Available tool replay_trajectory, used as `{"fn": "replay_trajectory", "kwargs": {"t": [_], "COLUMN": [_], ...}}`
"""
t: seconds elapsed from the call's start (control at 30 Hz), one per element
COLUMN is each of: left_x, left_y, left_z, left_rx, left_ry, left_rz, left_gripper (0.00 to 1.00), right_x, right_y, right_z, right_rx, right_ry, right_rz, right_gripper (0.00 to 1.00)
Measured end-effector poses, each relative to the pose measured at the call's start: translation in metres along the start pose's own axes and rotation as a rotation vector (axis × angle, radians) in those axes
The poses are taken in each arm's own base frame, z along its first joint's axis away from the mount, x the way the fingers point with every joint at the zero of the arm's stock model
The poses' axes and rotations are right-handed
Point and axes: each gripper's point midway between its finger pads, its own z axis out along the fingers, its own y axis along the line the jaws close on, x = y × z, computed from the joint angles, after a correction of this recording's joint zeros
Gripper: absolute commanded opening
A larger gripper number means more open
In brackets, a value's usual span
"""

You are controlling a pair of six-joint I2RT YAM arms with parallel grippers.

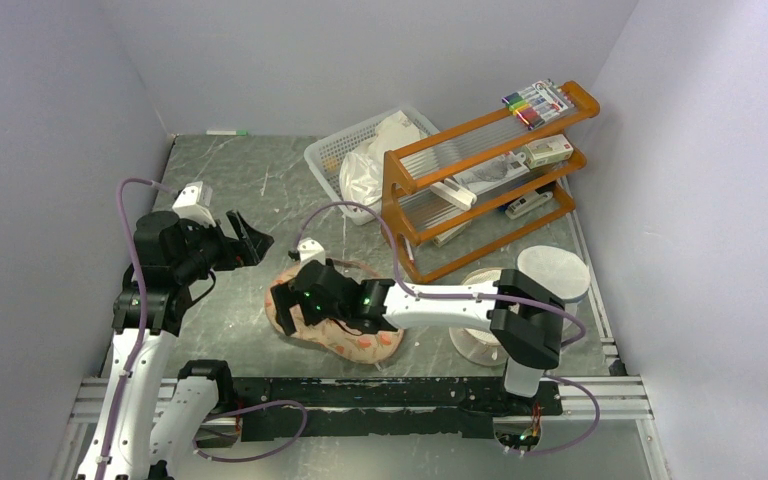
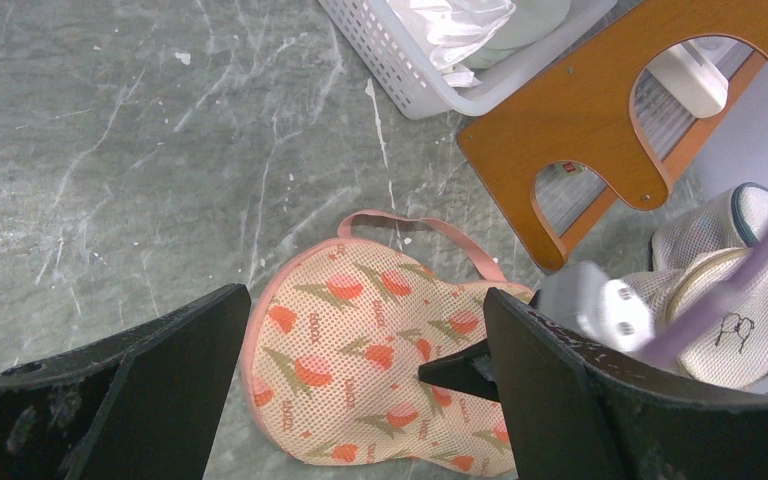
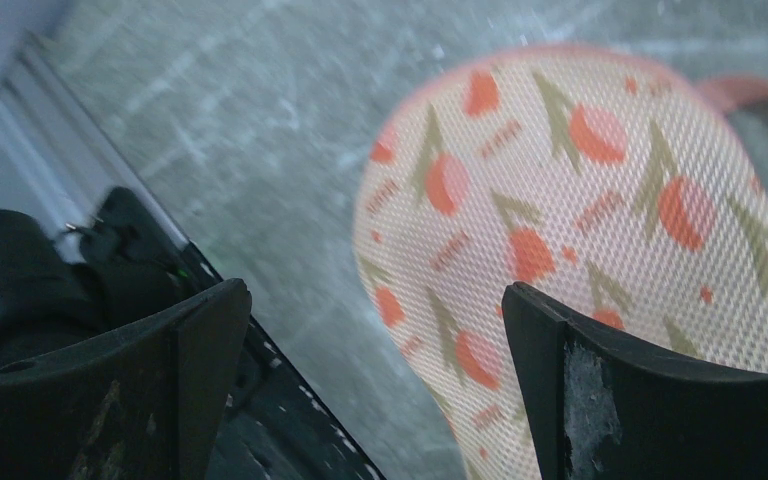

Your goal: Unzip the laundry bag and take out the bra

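Observation:
The laundry bag point(image 1: 368, 346) is a flat peach mesh pouch with red-orange flowers and a pink rim, lying closed on the grey table. It fills the lower middle of the left wrist view point(image 2: 360, 370) and the right half of the right wrist view point(image 3: 600, 220). My right gripper point(image 1: 282, 302) is open, low over the bag's left end, one finger above the mesh and one above bare table. My left gripper point(image 1: 252, 240) is open and empty, raised left of the bag. The bra is hidden.
A white basket point(image 1: 332, 152) with plastic bags stands at the back. An orange wooden rack point(image 1: 480, 180) stands right of it. White mesh drums point(image 1: 550, 272) sit by the right arm. The black front rail point(image 1: 360, 392) runs just near of the bag.

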Motion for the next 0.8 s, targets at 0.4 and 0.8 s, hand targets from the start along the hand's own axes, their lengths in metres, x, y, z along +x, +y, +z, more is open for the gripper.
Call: {"fn": "replay_trajectory", "kwargs": {"t": [0.4, 0.8], "left_x": [0.001, 0.004], "left_y": [0.001, 0.004], "left_z": [0.002, 0.007], "left_rx": [-0.003, -0.008], "left_ry": [0.008, 0.027], "left_rz": [-0.004, -0.012], "left_gripper": [0.99, 0.99], "right_x": [-0.030, 0.075], "right_y": [-0.019, -0.071], "right_z": [-0.082, -0.090], "right_rx": [0.012, 0.100], "right_ry": [-0.127, 0.120], "right_rz": [-0.028, 0.012], "right_gripper": [1.00, 0.97]}}
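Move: The laundry bag lies flat under and to the right of my right hand, its middle about 9 cm to the right, 3 cm ahead and 8 cm below. The round mesh bag stands some 36 cm to the right of the laundry bag's middle and level with it; the wooden rack is roughly 28 cm ahead of my right hand and 46 cm to its right. From my left hand the laundry bag is about 14 cm right, 8 cm back and 21 cm down. I lift my right hand about 6 cm off the laundry bag's left part, swing it some 13 cm to the right over the bag and a little back towards my base, then sink about 9 cm from the top of that arc towards the bag's near right part. My fingers stay wide open and tip slightly further down on the descent. ##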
